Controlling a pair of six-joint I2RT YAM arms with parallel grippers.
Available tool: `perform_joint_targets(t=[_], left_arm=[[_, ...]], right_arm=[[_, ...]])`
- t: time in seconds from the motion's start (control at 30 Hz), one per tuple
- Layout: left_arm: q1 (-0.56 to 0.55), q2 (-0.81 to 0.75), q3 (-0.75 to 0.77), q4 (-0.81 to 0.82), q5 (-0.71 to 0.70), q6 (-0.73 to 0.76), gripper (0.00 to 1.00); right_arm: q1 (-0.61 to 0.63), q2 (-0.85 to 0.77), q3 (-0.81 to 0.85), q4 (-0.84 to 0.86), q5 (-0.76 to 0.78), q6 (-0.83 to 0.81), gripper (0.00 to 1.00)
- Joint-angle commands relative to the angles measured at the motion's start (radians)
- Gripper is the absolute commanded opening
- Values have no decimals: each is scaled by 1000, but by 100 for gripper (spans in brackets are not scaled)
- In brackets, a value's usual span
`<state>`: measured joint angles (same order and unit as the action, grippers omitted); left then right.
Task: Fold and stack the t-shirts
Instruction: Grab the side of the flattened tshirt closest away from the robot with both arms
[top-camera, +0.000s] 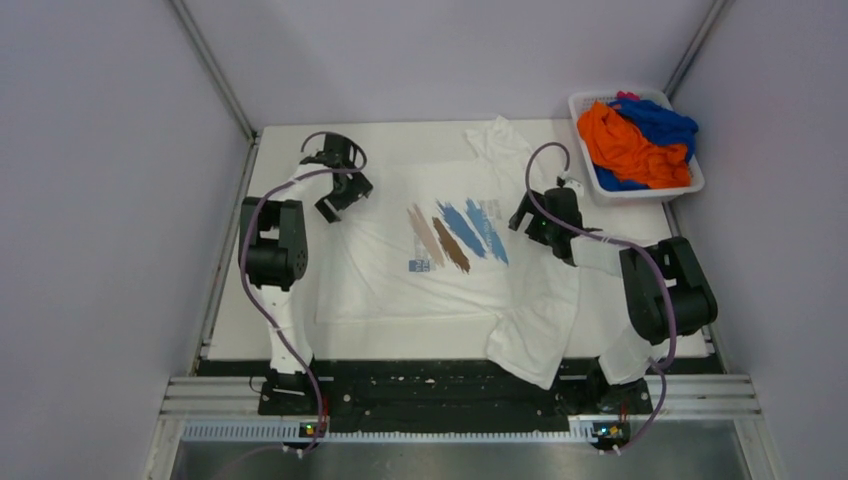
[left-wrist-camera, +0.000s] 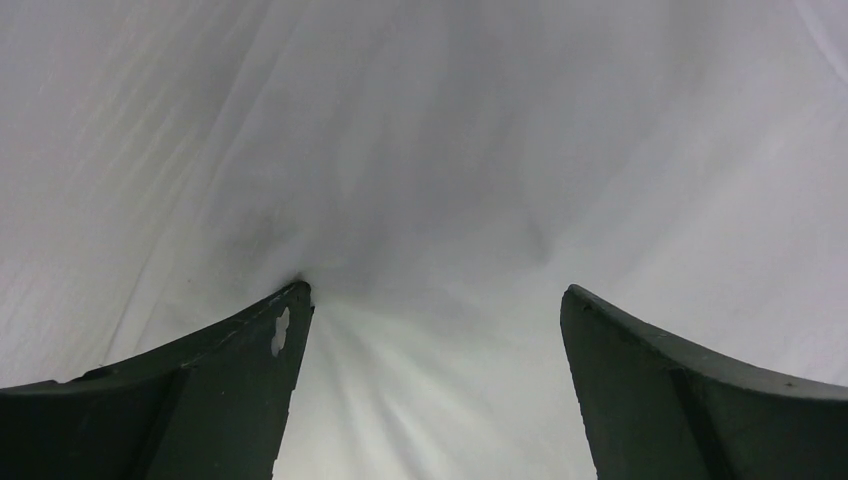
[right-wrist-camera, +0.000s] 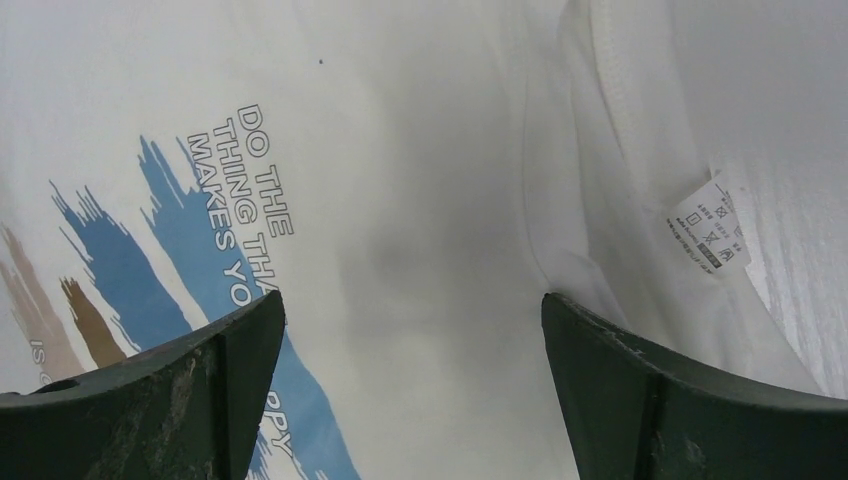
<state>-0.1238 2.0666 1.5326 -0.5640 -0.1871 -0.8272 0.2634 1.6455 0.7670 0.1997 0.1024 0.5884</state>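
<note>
A white t-shirt (top-camera: 400, 270) with blue and brown brush-stroke print (top-camera: 458, 235) lies spread on the table, one part hanging over the near edge. My left gripper (top-camera: 335, 200) stands open over the shirt's left side, its jaws wide, the left fingertip (left-wrist-camera: 290, 300) pressing into plain white cloth (left-wrist-camera: 430, 150). My right gripper (top-camera: 528, 222) is open just right of the print, above the printed cloth (right-wrist-camera: 200, 250) and a folded hem with a care label (right-wrist-camera: 710, 228). Orange (top-camera: 625, 150) and blue (top-camera: 660, 120) t-shirts lie bunched in the basket.
A white plastic basket (top-camera: 640, 190) stands at the table's back right corner. Grey walls enclose the table on three sides. The arms' bases sit on a black rail (top-camera: 440, 395) at the near edge.
</note>
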Motion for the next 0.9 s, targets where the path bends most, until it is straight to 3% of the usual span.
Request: perform_joint_targets(t=[0.0,0.17,0.27,0.47,0.6,0.77,0.87], left_arm=[[16,131,143,-40,-14,25,99],[30,267,366,-158,0,58,99],[37,287,412,-168,12,69,99],[38,127,469,-246,9,94,99],[33,-162,200,-208,18,95,99],[32,-578,-299,-128,-4,13,99],[33,-750,-493,-143,-37,-20,99]], right_arm=[[-36,20,-18,-21,50,45,99],[-47,13,-43,4,55,77,99],[-51,17,-26,29,10,39,99],[-38,-109,98,-43,-32,-84,99],[-32,-315,34,-52,-60,-76,99],[-35,-591,-212,-54,133,67,99],[-37,-754,-368,18,156,111,99]])
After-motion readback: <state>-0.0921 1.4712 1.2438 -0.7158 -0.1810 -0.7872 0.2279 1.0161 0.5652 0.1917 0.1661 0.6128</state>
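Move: The left hand is down on the t-shirt's left part, the shirt's far-left corner about 11 cm ahead and 4 cm to its left; the striped print lies some 9 cm back and 23 cm right. From the right hand, down beside the print, the shirt's far-right body corner is about 20 cm ahead and 10 cm left, the print's middle 13 cm left and 2 cm back, and the far sleeve 27 cm ahead and 3 cm left. The cloth is about at fingertip height. Forward first: the left hand, fingers still wide open and down on the cloth, pushes the shirt's left part some 6 cm outward, then lifts off and swings back about 17 cm while rising 12. The right hand stays nearly in place on the shirt's right side, then lifts clear, also open, drawing slightly back and right as its fingers tip upward. ##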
